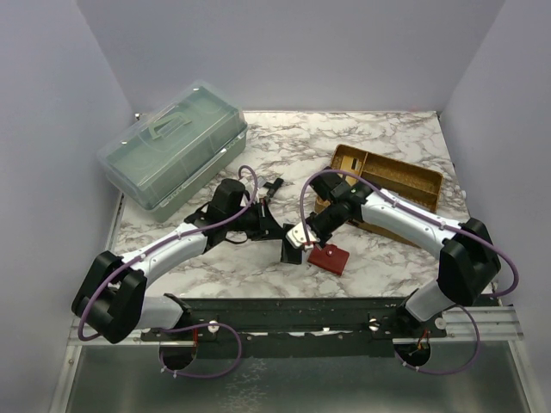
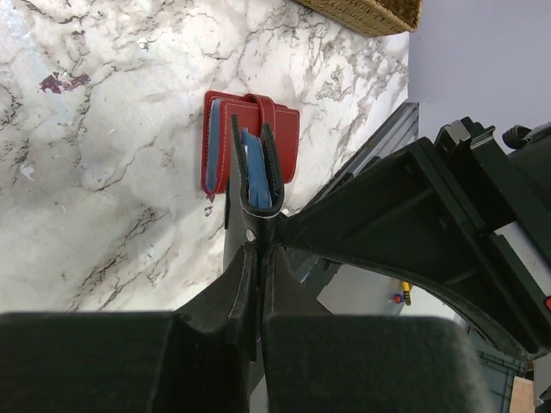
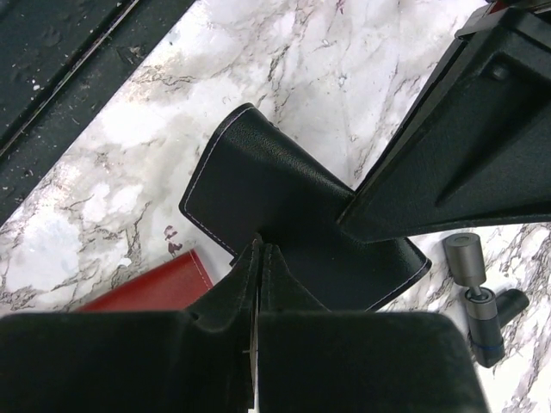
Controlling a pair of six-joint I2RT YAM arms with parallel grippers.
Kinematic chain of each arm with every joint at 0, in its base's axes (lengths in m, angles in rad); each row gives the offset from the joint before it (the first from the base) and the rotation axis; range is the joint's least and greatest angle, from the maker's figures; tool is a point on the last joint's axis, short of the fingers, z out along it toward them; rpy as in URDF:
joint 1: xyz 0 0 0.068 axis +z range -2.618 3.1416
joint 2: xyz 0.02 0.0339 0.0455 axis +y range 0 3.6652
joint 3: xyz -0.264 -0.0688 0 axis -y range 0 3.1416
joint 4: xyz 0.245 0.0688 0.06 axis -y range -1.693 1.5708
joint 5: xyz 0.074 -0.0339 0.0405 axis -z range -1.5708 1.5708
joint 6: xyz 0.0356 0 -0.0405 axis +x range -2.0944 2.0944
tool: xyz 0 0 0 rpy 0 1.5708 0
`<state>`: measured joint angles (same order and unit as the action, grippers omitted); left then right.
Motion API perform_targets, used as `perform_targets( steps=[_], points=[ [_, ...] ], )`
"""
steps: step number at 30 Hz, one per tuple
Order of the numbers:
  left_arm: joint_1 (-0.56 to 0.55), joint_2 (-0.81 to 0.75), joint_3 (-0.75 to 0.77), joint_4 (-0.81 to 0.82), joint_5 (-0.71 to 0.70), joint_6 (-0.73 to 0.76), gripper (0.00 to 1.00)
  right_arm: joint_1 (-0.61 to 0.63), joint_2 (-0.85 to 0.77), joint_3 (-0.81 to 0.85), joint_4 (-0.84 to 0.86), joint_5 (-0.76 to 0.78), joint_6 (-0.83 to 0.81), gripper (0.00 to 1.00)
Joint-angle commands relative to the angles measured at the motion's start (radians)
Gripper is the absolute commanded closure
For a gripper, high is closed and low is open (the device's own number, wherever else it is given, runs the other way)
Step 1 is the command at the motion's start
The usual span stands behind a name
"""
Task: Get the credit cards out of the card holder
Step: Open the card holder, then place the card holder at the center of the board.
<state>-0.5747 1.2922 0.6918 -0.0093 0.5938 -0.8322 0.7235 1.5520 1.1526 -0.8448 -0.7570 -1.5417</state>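
Note:
My left gripper (image 1: 277, 234) (image 2: 256, 245) is shut on the black card holder (image 1: 289, 248) (image 2: 269, 185) and holds it above the marble table. Seen edge-on in the left wrist view, the holder has blue credit cards (image 2: 254, 176) standing inside it. My right gripper (image 1: 312, 229) (image 3: 260, 248) is shut at the holder's edge (image 3: 258, 189), with the thin pale edge of a card between its fingers. From above, the black card (image 1: 297, 234) holder shows between the two grippers. A red wallet (image 1: 330, 257) (image 2: 288, 138) (image 3: 159, 288) lies on the table just below them.
A translucent green lidded box (image 1: 172, 142) stands at the back left. A wicker tray (image 1: 392, 176) is at the back right, behind the right arm. A small black part (image 1: 274, 185) and a metal-tipped tool (image 3: 475, 288) lie on the marble. A black rail (image 1: 301, 306) runs along the near edge.

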Motion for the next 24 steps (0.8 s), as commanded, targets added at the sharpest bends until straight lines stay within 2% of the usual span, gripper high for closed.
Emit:
perform_targets(
  steps=[1, 18, 21, 24],
  points=[
    [0.011, -0.024, 0.007, 0.022, 0.002, 0.013, 1.0, 0.007, -0.015, -0.023, -0.057, 0.046, 0.049, 1.0],
    [0.101, -0.073, -0.073, 0.04, 0.077, 0.01, 1.0, 0.007, -0.101, -0.166, -0.022, 0.068, 0.164, 1.0],
    [0.105, -0.066, -0.09, 0.042, 0.078, 0.012, 1.0, 0.006, -0.092, -0.168, 0.027, 0.076, 0.258, 1.0],
    [0.112, -0.064, -0.099, 0.025, 0.044, 0.012, 1.0, 0.005, -0.088, -0.141, 0.091, 0.041, 0.44, 0.99]
  ],
)
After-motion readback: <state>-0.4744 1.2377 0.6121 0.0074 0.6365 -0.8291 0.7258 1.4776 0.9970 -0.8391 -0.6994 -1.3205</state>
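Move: The black card holder, already in the left fingers, has its middle about 3 cm back and 2 cm to the right of the left hand, some 2 cm lower. For the right hand, its closed fingertips are at the holder's snap strap, with the holder's middle about 1 cm to the left and 1 cm back. The red card holder lies some 9 cm right, 4 cm back and 10 cm below the right hand; the black tool is about 13 cm forward, 6 cm left and 10 cm down. Fingers still shut at the strap on the black holder's edge, the right hand pulls off to the right, back and down in nearly equal parts, about 6 cm in all, rolling and turning roughly 10 degrees clockwise, and ends clear of the holder with its fingers closed on nothing. The left hand keeps its pinch on the black holder and draws it about 3 cm the other way, to the left, so that the two hands part. ##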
